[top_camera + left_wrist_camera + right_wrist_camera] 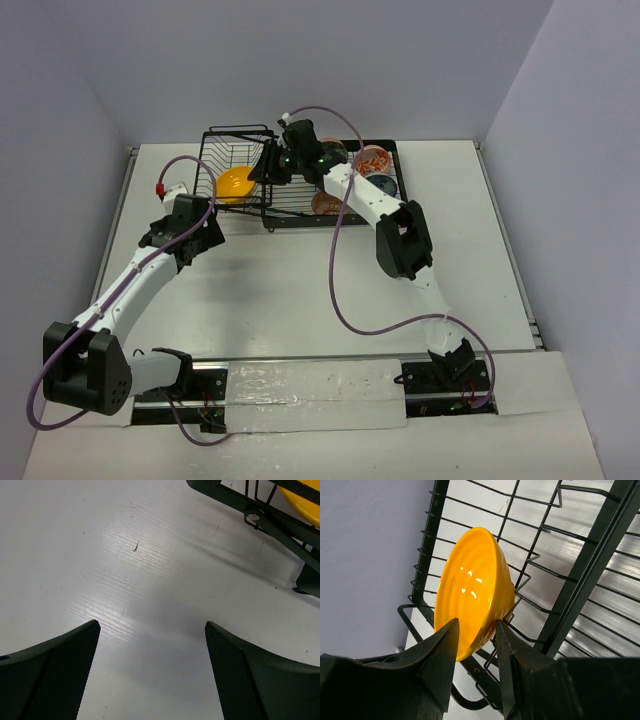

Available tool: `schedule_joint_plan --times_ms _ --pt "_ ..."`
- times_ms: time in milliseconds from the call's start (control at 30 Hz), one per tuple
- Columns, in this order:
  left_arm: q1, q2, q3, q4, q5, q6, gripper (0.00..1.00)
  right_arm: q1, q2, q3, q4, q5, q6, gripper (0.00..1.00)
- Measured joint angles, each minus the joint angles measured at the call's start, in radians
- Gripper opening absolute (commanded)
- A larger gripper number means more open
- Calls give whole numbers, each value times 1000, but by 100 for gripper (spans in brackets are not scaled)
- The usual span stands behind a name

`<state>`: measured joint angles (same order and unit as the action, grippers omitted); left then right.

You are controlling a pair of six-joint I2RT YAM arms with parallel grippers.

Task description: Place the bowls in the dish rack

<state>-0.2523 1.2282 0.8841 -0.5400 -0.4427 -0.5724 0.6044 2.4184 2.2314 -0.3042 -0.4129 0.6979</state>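
The plain orange-yellow bowl stands on edge, leaning against the wires in the tilted basket end of the black dish rack. My right gripper is open, its fingers straddling the bowl's lower rim with slack on either side. The left gripper hovers open and empty over bare table just left of the rack. In its view the rack's corner and a sliver of the yellow bowl show at top right. More patterned bowls sit in the rack's right half.
Grey walls close in the table at the back and both sides. The right arm's purple cable loops over the table's middle. The rack lies along the back edge, its curled wire foot below my right fingers.
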Motion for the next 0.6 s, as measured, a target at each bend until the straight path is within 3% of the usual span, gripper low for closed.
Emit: schedule_joint_plan --times_ms 200,233,267,600 --pt "-1 0 0 0 0 0 91 0 -17 -30 24 -1 0 53" --pt "-2 0 0 0 0 0 91 0 -23 -35 24 1 0 61" --pt "-2 0 0 0 0 0 91 0 -28 -42 28 -3 0 63" --pt "-7 0 0 0 0 0 91 -13 -85 -122 29 18 -14 69"
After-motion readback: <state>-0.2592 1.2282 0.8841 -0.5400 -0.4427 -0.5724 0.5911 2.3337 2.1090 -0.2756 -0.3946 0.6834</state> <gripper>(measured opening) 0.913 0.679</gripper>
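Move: The yellow bowl stands tilted in the dish rack's left section, its middle about 5 cm to the right hand's left, 3 cm back and 4 cm below, with its near rim between that hand's half-open fingertips. The rack's middle rail lies some 2 cm to that hand's right, 2 cm back and 4 cm lower; the brown bowl is about 16 cm right, 7 cm back and 9 cm down. From the left hand the yellow bowl is roughly 12 cm ahead, 11 cm right, about level in height. The yellow bowl's rim comes free of the right hand's fingertips: the fingers, already partly parted, spread clearly wider while the hand rises a touch, then backs off to the right by nearly 2 cm, away from the bowl and over the rack's middle rail. The wrist hardly turns, and the fingers keep pointing left and down at the bowl. ##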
